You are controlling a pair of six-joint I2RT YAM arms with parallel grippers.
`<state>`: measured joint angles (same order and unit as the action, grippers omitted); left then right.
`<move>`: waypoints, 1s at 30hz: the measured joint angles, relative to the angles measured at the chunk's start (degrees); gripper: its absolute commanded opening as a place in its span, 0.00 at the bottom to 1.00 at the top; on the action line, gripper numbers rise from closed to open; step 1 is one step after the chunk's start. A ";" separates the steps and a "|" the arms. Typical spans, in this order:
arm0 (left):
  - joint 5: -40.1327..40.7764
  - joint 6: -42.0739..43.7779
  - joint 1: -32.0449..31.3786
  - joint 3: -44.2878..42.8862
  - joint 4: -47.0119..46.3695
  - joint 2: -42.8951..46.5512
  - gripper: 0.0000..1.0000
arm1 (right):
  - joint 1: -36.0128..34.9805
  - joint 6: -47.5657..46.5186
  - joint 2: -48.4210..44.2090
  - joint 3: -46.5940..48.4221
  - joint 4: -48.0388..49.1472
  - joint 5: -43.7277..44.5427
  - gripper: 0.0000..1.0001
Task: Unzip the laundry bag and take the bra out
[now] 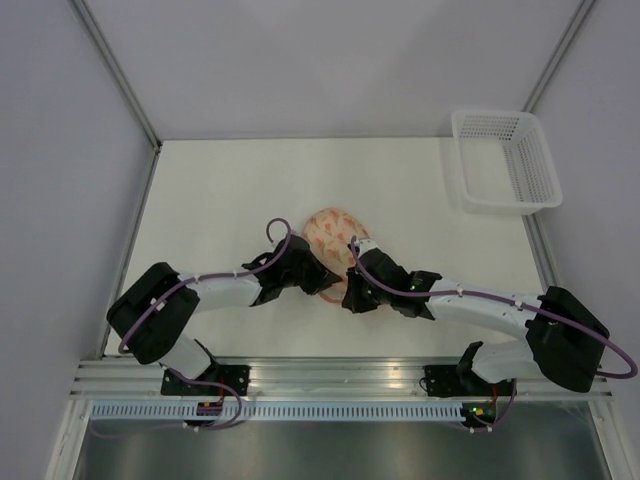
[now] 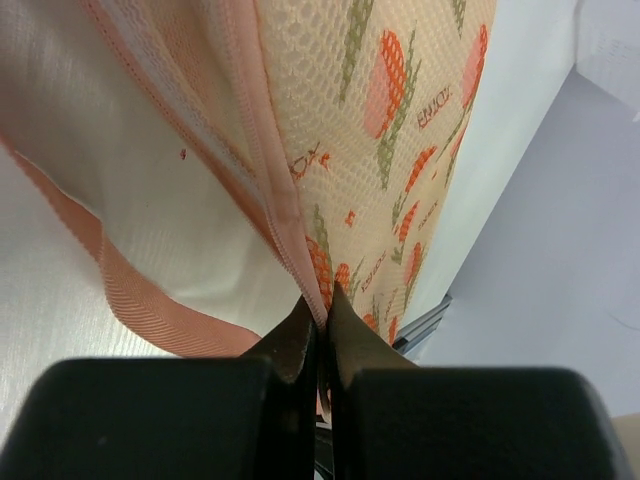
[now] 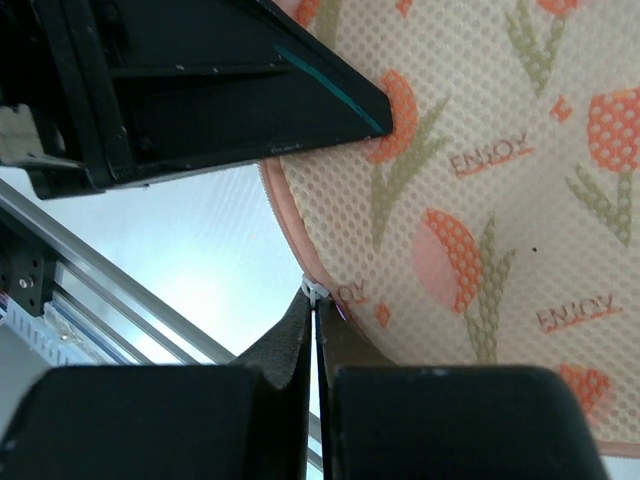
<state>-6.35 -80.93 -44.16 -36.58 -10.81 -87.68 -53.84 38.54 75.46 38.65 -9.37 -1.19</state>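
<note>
The laundry bag (image 1: 335, 232) is a peach case with orange-red print, lying at the table's middle between both grippers. My left gripper (image 1: 325, 280) is shut on the bag's pink zipper rim (image 2: 300, 260), with the printed mesh (image 2: 400, 150) to its right. A pink band (image 2: 130, 300) hangs at the lower left of that view. My right gripper (image 1: 350, 292) is shut on the small pale zipper pull (image 3: 316, 291) at the bag's pink edge, and the printed side (image 3: 480, 200) covers the right of that view. The bra is hidden.
A white plastic mesh basket (image 1: 505, 160) stands at the back right corner. The left gripper's black body (image 3: 200, 90) is close above my right fingers. The metal rail (image 1: 340, 375) runs along the table's near edge.
</note>
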 measured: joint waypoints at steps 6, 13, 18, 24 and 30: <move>-0.24 1.97 2.08 0.00 0.22 0.00 0.02 | -0.02 0.17 0.35 0.00 -3.30 1.38 0.00; -6.10 10.25 6.49 -2.08 2.12 -1.18 0.02 | -0.02 1.62 0.72 0.02 -8.87 9.16 0.00; -13.75 19.93 6.97 -6.64 3.93 -4.46 0.02 | 0.31 2.64 4.92 0.63 -11.41 15.10 0.00; -20.94 32.20 7.93 -13.00 11.50 -7.69 0.02 | 0.85 4.37 7.10 1.33 -13.40 21.11 0.00; -22.58 41.70 9.94 -21.22 22.03 -11.85 0.02 | 1.20 5.57 2.49 1.38 -16.81 26.53 0.00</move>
<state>-28.93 -39.22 -34.22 -57.80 11.22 -99.53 -52.64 44.12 77.95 40.03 -26.17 25.34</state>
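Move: The left gripper already pinches the laundry bag's zip edge; the zip pull, held in the right fingertips, lies about 4 cm back and 3 cm to its right, roughly level. The bag's middle is some 8 cm ahead of the left gripper, 2 cm right and 3 cm lower. From the right gripper, the bag's right edge lies about 8 cm to the right, 3 cm ahead and 3 cm down, with the bag's middle some 11 cm ahead, 1 cm left and 3 cm down. Draw the right gripper about 10 cm to the right, easing forward, with the zip pull still pinched; sink some 5 cm towards the table, then start rising, rolling its left side down and turning clockwise. Keep the left gripper shut on the bag's edge, shifting only a couple of centimetres, net forward, while turning it some 35 degrees clockwise. ##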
